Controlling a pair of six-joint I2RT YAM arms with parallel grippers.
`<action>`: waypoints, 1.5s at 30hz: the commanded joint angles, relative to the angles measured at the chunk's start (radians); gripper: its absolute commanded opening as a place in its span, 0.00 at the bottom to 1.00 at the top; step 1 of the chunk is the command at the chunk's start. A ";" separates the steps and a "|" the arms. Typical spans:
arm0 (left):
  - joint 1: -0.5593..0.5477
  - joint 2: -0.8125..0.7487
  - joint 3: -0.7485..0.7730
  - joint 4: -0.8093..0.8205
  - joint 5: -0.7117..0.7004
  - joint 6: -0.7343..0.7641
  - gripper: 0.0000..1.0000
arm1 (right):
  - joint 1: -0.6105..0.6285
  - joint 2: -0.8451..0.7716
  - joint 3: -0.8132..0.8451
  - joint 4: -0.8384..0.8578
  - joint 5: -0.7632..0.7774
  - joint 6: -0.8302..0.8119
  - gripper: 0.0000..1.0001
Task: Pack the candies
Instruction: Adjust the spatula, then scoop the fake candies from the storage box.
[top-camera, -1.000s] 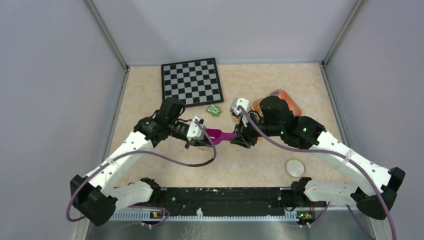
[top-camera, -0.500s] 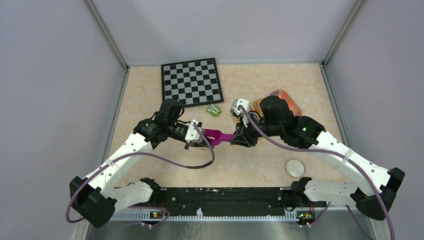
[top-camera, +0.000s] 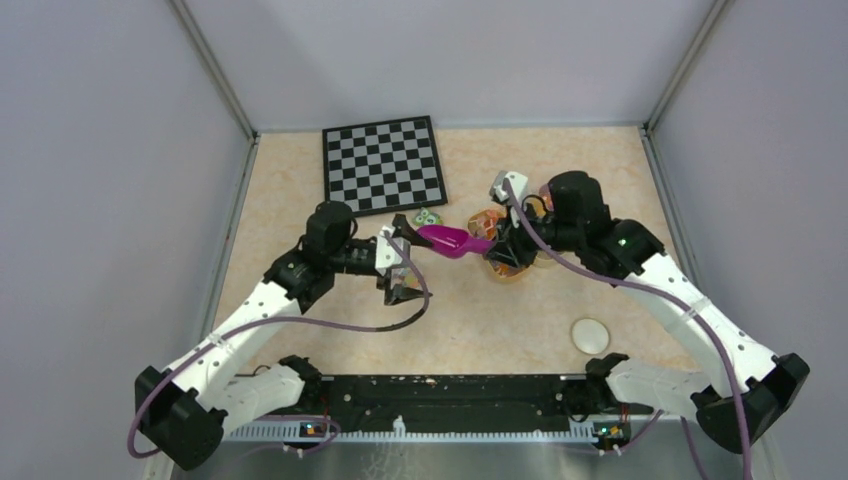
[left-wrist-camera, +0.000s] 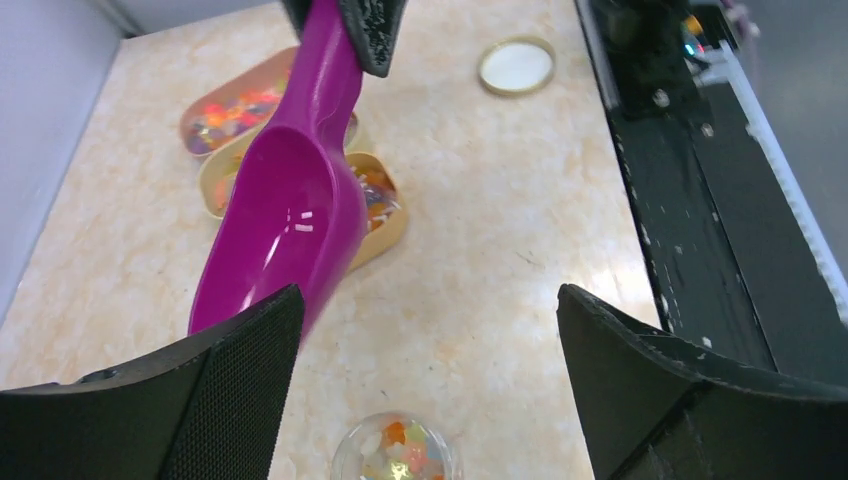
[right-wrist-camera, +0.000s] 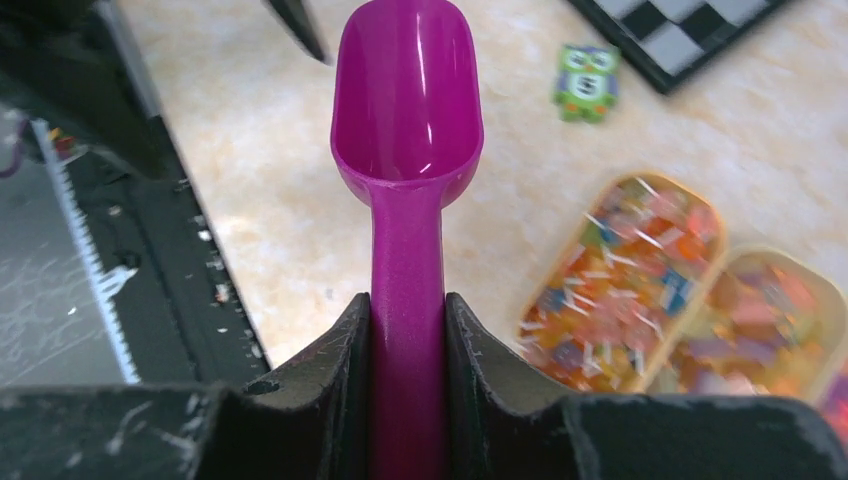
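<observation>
The candies lie in shallow tan trays, as a mix of orange, red, yellow and blue pieces. More candies fill a small clear jar standing on the table right below my left gripper. That gripper is wide open and holds nothing. My right gripper is shut on the handle of a magenta scoop. The scoop's bowl is empty and hangs above the table, pointing toward the left gripper.
A green block with eyes sits near a checkerboard at the back. A round lid lies near the front right. The black base rail runs along the near edge.
My left gripper has opened and moved slightly toward the back. The right gripper has carried the scoop right and back, toward the trays.
</observation>
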 joint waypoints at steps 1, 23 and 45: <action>-0.002 0.009 -0.017 0.305 -0.119 -0.322 0.99 | -0.131 0.001 0.104 -0.033 0.109 -0.073 0.00; -0.004 0.870 0.586 0.687 -0.436 -1.186 0.86 | -0.608 0.205 0.163 -0.276 0.506 -0.357 0.00; -0.010 1.669 1.354 0.967 -0.407 -1.805 0.56 | -0.632 0.266 -0.002 -0.051 0.467 -0.638 0.00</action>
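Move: The right candy tray, where the spatula in the right hand is taken, lies about 22 cm ahead of that hand, 23 cm to its right and 24 cm below. Its neighbours from the right hand: the middle tray 18 cm ahead and 13 cm right, the left tray 13 cm ahead and 4 cm right, both equally low. From the left hand, already wide open beside the scoop, the right tray is some 26 cm ahead, 37 cm right and 22 cm below. The spatula, still gripped by its handle, is swung by the right hand about 27 cm right and 11 cm forward, then down 10 cm towards the right tray, the wrist turning from left-pointing to steeply down. The left hand leaves the scoop, sweeping forward and right towards the same tray's far-left side, rolling some 75 degrees, sinking late and closing to roughly half open. ##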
